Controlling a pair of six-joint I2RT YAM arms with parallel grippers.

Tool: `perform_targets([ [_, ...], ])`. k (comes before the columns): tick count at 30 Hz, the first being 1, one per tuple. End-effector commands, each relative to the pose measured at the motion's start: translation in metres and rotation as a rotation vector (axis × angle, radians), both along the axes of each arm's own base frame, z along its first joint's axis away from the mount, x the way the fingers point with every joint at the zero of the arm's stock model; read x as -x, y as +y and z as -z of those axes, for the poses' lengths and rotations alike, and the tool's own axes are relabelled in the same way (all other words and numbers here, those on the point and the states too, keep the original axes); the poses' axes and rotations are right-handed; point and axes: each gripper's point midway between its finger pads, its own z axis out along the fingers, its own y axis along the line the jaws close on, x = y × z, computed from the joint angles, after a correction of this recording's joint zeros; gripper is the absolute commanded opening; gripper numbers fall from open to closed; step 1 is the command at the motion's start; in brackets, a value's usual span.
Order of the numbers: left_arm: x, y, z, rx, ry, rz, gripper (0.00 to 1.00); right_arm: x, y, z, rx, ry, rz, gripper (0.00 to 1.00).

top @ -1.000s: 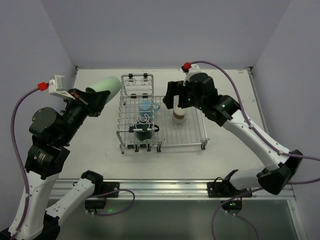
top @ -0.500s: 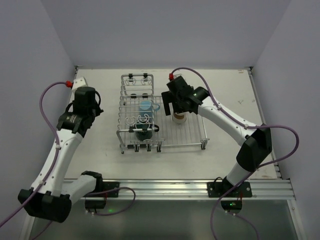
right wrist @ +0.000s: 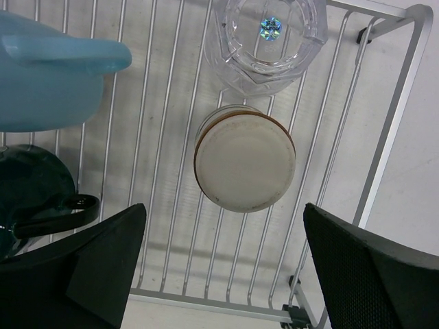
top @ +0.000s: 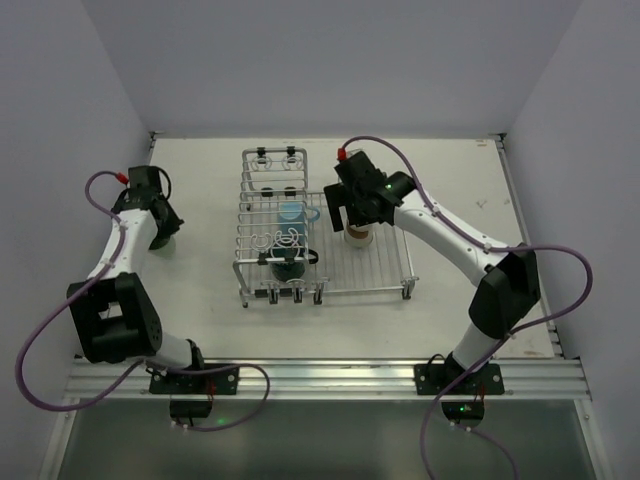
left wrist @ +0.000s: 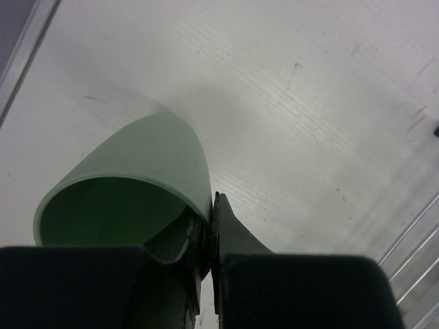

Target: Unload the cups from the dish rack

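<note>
My left gripper [left wrist: 211, 208] is shut on the rim of the pale green cup [left wrist: 137, 161], one finger inside and one outside. The cup is tilted low over the bare table at the far left, and the left gripper [top: 160, 226] mostly hides it from above. My right gripper [right wrist: 225, 229] hangs open above the dish rack [right wrist: 392, 116], its fingers wide on either side of the upside-down brown cup [right wrist: 245, 164]. On the same rack are the clear glass [right wrist: 269, 34], the light-blue mug [right wrist: 48, 75] and the dark teal cup [right wrist: 31, 181].
The rack [top: 385, 272] stands mid-table, with its raised narrow section [top: 276, 172] on the left side. Grey walls close in the table on three sides. The right gripper [top: 355, 212] covers the glass from above.
The left arm has swung from high up down to the table's far left, carrying the pale green cup. The right gripper came down earlier and now holds still over the brown cup.
</note>
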Motion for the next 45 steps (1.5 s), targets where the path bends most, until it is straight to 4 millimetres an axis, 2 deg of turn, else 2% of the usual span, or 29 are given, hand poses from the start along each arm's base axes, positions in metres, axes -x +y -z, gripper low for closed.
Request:
perform_targets([
  [1, -0.024, 0.007, -0.011, 0.078, -0.072, 0.013, 0.0, -0.002, 0.002, -0.003, -0.011, 0.005, -0.034, 0.99],
  [3, -0.025, 0.008, 0.001, 0.1, -0.034, -0.003, 0.0, -0.001, 0.003, 0.0, -0.013, 0.019, -0.045, 0.99],
  [10, -0.027, 0.017, 0.02, 0.105, 0.02, -0.047, 0.0, -0.006, 0.001, 0.007, -0.001, 0.036, -0.047, 0.99],
  [17, -0.033, 0.009, 0.047, 0.184, 0.058, -0.04, 0.0, -0.018, -0.001, 0.02, 0.036, 0.042, -0.02, 0.99],
  [23, -0.036, 0.007, 0.043, 0.196, 0.031, -0.033, 0.0, -0.032, -0.009, 0.026, 0.036, 0.021, 0.014, 0.99],
  [26, -0.037, 0.007, 0.035, 0.192, 0.008, -0.031, 0.13, -0.036, -0.007, 0.027, 0.017, 0.023, 0.014, 0.99],
  [27, -0.037, 0.007, 0.033, 0.189, 0.0, -0.03, 0.21, -0.037, -0.008, 0.029, 0.019, 0.028, 0.016, 0.99],
  [29, -0.038, 0.002, 0.024, 0.204, -0.025, -0.013, 0.32, -0.038, -0.008, 0.032, 0.022, 0.035, 0.018, 0.97],
  [30, -0.039, 0.002, 0.021, 0.203, -0.032, -0.01, 0.44, -0.037, -0.008, 0.033, 0.021, 0.04, 0.017, 0.95],
  [34, -0.039, 0.002, 0.002, 0.191, -0.07, 0.001, 0.67, -0.035, -0.008, 0.039, 0.009, 0.062, 0.014, 0.88],
  [37, -0.038, 0.004, -0.01, 0.18, -0.09, -0.004, 0.79, -0.034, -0.006, 0.042, -0.004, 0.07, 0.008, 0.81],
  [40, -0.036, 0.004, -0.02, 0.175, -0.111, -0.01, 0.87, -0.034, -0.002, 0.041, -0.026, 0.076, -0.002, 0.62],
  [41, -0.037, 0.004, -0.024, 0.171, -0.118, -0.011, 0.88, -0.034, -0.002, 0.042, -0.028, 0.078, -0.003, 0.49],
  [42, -0.036, 0.004, -0.027, 0.17, -0.122, -0.019, 0.93, -0.033, -0.001, 0.042, -0.031, 0.08, -0.006, 0.42],
  [43, -0.033, 0.003, -0.033, 0.169, -0.128, -0.021, 0.93, -0.032, 0.0, 0.041, -0.038, 0.082, -0.007, 0.29],
  [45, -0.031, 0.007, -0.044, 0.145, -0.15, -0.042, 0.95, -0.033, 0.0, 0.04, -0.041, 0.077, -0.002, 0.11],
])
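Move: The right hand, open, is above the upturned brown-rimmed cup in the rack, whose middle is about 3 cm ahead, 1 cm right and 7 cm below. The clear glass stands 8 cm beyond that cup; the blue cup lies 5 cm ahead and 13 cm left of this hand, the dark green mug 4 cm back and 13 cm left. The left hand holds the tilted green cup; its standing spot is 1 cm ahead, 4 cm left, 12 cm below, with the rack's left side 14 cm to the right, level. The right fingers close partway and pinch the brown-rimmed cup by its sides near the upturned bottom, after the hand has sunk about 5 cm and eased 3 cm forward. Meanwhile the left hand lowers the green cup some 4 cm while drifting 3 cm forward, stands it on the table, opens wide to let go of its wall and lifts straight up 4 to 5 cm. ##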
